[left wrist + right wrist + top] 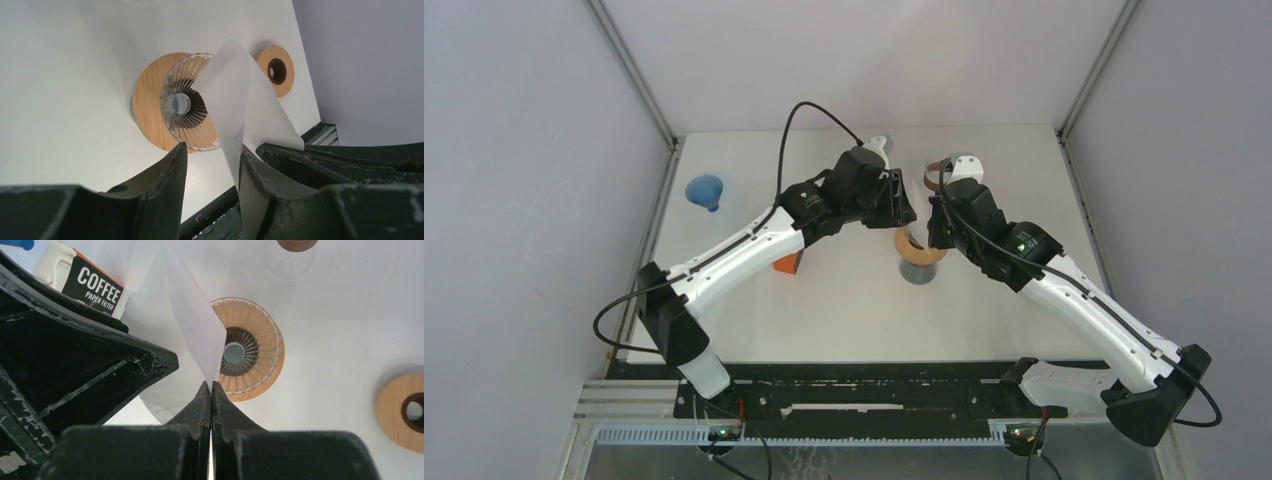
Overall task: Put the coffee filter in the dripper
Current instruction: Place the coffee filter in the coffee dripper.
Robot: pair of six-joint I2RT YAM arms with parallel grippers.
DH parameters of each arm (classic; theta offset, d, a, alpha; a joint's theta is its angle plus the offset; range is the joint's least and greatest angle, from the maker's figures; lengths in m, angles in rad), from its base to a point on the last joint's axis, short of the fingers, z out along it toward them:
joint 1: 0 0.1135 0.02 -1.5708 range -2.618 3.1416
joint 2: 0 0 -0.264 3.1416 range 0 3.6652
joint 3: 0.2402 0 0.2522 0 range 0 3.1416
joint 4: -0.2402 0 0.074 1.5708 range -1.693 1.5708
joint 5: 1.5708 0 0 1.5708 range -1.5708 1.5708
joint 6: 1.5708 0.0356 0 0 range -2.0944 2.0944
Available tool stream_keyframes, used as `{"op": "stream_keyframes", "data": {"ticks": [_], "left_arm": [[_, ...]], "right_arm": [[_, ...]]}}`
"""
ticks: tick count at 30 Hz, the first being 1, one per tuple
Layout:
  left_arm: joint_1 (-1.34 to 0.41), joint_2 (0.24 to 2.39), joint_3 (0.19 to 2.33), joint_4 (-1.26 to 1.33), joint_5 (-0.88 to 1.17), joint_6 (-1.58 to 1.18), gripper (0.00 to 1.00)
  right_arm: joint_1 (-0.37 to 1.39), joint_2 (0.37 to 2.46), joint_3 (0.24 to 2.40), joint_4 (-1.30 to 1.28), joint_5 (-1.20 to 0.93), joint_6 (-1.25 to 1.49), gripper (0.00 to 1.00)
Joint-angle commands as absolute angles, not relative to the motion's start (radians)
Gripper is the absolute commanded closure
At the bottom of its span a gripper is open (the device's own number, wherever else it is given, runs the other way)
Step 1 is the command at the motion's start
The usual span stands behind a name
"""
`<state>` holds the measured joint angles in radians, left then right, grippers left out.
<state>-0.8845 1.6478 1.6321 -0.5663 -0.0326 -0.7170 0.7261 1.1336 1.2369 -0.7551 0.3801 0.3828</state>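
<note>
The white paper coffee filter (187,327) hangs in the air above the dripper (247,352), a ribbed glass cone in a round wooden collar. My right gripper (211,384) is shut on the filter's lower edge. My left gripper (214,150) is open, and the filter (240,100) rests against the inner face of its right finger. The dripper (185,102) lies just beyond the left jaws. In the top view both grippers, left (902,205) and right (939,225), meet over the dripper (921,260); the filter shows as a white sliver between them.
A box marked "COFFEE PAPER FILTER" (95,285) lies at the left, orange in the top view (787,264). A loose wooden ring (405,412) sits right of the dripper. A blue funnel (706,190) stands at the far left.
</note>
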Motion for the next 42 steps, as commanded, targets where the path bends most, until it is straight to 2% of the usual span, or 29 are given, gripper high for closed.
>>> {"op": "stream_keyframes", "data": {"ticks": [1, 7, 12, 19, 27, 39, 42], "left_arm": [[-0.888, 1.680, 1.732, -0.611, -0.047, -0.677, 0.58], [-0.888, 1.728, 1.794, -0.681, -0.048, -0.646, 0.69], [-0.889, 1.777, 1.853, -0.733, -0.020, -0.643, 0.82], [-0.886, 1.831, 1.927, -0.799, 0.006, -0.635, 0.94], [-0.879, 1.862, 1.961, -0.822, 0.035, -0.631, 0.95], [-0.868, 1.929, 2.072, -0.906, 0.056, -0.585, 0.95], [-0.867, 1.938, 2.093, -0.930, 0.055, -0.572, 0.95]], "right_arm": [[0.697, 1.148, 1.236, -0.755, 0.307, 0.408, 1.00], [0.652, 1.168, 1.236, -0.780, 0.232, 0.418, 1.00], [0.634, 1.180, 1.236, -0.798, 0.217, 0.418, 1.00], [0.627, 1.202, 1.236, -0.786, 0.228, 0.398, 0.92], [0.608, 1.205, 1.236, -0.778, 0.259, 0.372, 0.77], [0.579, 1.231, 1.248, -0.762, 0.273, 0.332, 0.65], [0.573, 1.235, 1.255, -0.757, 0.280, 0.325, 0.58]]}}
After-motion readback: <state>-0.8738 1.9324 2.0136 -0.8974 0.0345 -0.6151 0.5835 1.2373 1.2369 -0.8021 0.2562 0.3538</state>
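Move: The dripper on its stand is about 9 cm below both hands: some 2 cm ahead and 2 cm to the right of the left hand, 4 cm ahead and 2 cm to the left of the right hand, which holds the filter. From the right hand, the glass carafe stands about 21 cm ahead and 2 cm right, the spare stand 1 cm ahead and 24 cm right. The filter box is roughly 28 cm left and 3 cm ahead of the left hand. Both hands sink some 3–4 cm towards the dripper; left pinches the filter, then right opens, easing forward-right. ##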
